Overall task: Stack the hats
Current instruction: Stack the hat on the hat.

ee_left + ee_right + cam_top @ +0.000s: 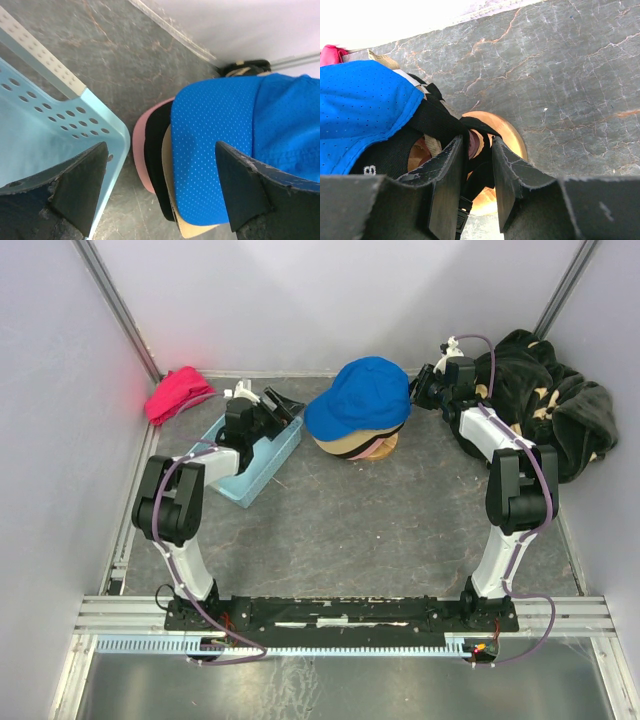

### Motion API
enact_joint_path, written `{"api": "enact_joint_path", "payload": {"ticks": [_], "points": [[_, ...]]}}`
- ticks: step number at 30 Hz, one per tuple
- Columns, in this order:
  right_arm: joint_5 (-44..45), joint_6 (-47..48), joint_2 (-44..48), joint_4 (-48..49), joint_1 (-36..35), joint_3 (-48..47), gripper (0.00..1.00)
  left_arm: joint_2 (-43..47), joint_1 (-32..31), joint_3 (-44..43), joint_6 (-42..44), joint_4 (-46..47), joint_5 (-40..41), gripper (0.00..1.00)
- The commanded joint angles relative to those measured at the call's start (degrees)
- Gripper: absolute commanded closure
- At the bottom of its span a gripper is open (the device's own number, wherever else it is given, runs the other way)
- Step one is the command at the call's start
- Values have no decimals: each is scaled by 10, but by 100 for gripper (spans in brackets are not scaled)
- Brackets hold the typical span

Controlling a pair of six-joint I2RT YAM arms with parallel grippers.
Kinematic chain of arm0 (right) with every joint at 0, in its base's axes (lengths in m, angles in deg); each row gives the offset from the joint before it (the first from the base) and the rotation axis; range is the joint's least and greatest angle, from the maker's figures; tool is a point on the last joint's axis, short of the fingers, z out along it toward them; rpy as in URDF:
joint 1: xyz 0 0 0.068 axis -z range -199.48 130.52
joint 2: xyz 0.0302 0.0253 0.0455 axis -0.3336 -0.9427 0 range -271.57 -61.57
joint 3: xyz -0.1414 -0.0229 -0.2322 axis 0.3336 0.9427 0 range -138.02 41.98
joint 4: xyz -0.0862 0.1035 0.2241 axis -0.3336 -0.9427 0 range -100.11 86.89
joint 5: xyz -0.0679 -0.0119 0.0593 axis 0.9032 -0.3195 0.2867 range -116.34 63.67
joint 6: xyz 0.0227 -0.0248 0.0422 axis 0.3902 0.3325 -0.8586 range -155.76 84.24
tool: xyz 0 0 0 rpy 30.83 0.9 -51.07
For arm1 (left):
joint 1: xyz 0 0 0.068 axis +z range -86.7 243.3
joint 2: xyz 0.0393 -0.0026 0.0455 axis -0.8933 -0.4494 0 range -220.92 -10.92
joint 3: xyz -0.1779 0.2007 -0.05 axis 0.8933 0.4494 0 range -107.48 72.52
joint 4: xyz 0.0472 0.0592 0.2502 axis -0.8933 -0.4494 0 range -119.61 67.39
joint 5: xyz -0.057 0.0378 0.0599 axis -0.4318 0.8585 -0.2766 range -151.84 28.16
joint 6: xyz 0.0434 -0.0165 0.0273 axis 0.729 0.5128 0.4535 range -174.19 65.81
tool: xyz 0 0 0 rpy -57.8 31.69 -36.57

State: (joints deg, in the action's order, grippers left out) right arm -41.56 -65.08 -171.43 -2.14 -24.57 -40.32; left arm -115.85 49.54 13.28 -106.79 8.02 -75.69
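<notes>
The hats sit in one pile at the back middle of the table: a bright blue hat (365,390) on top, tan, black and pink ones (360,447) under it. In the left wrist view the pink brim (139,145), black brim (156,150) and tan brim (195,230) fan out beneath the blue brim (220,130). My left gripper (275,405) (160,150) hangs open left of the pile, above the basket's corner, holding nothing. My right gripper (422,388) (477,142) is at the pile's back right, jaws closed on a black back strap (485,175) below the blue hat (360,105).
A light blue perforated basket (250,475) (50,140) stands left of the pile, under my left arm. A red-pink cloth bundle (178,393) lies in the back left corner. Big black plush fabric with beige flowers (550,400) fills the back right. Walls close three sides.
</notes>
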Motion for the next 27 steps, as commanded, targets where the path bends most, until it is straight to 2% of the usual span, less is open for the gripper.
{"api": "enact_joint_path", "payload": {"ticks": [1, 6, 11, 18, 27], "points": [[12, 11, -3, -56, 3, -1, 61, -26, 6, -22, -66, 52, -87, 9], [12, 12, -3, -57, 3, -1, 61, -46, 7, -20, -112, 109, -115, 20], [12, 12, -3, -57, 3, -1, 61, -44, 6, -16, -128, 133, -114, 23], [11, 12, -3, -57, 3, 0, 61, -47, 6, -11, -150, 172, -117, 36], [12, 12, -3, -57, 2, 1, 61, -54, 5, -8, -162, 185, -135, 41]]}}
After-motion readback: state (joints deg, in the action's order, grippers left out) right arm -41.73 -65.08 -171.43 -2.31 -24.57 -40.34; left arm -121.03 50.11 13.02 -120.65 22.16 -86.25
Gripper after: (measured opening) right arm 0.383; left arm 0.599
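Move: The blue hat's middle is about 17 cm to the right of the left gripper, nearly level with it in reach and height; its brim edge begins some 6 cm to the right. The wooden stand's base is about 24 cm right, 8 cm back and 15 cm below, and the light blue basket's middle about 10 cm left and 9 cm back, low down. From the right gripper the blue hat lies about 12 cm left and 2 cm back. Bring the left gripper about 3 cm to the right, towards the brim of the blue hat, dipping 1 cm first and then rising some 3 cm. Roll the wrist about 15 degrees, its left side going down, while drawing the wide-open fingers together to a bit over half open. Hold the right gripper still on the black straps. ##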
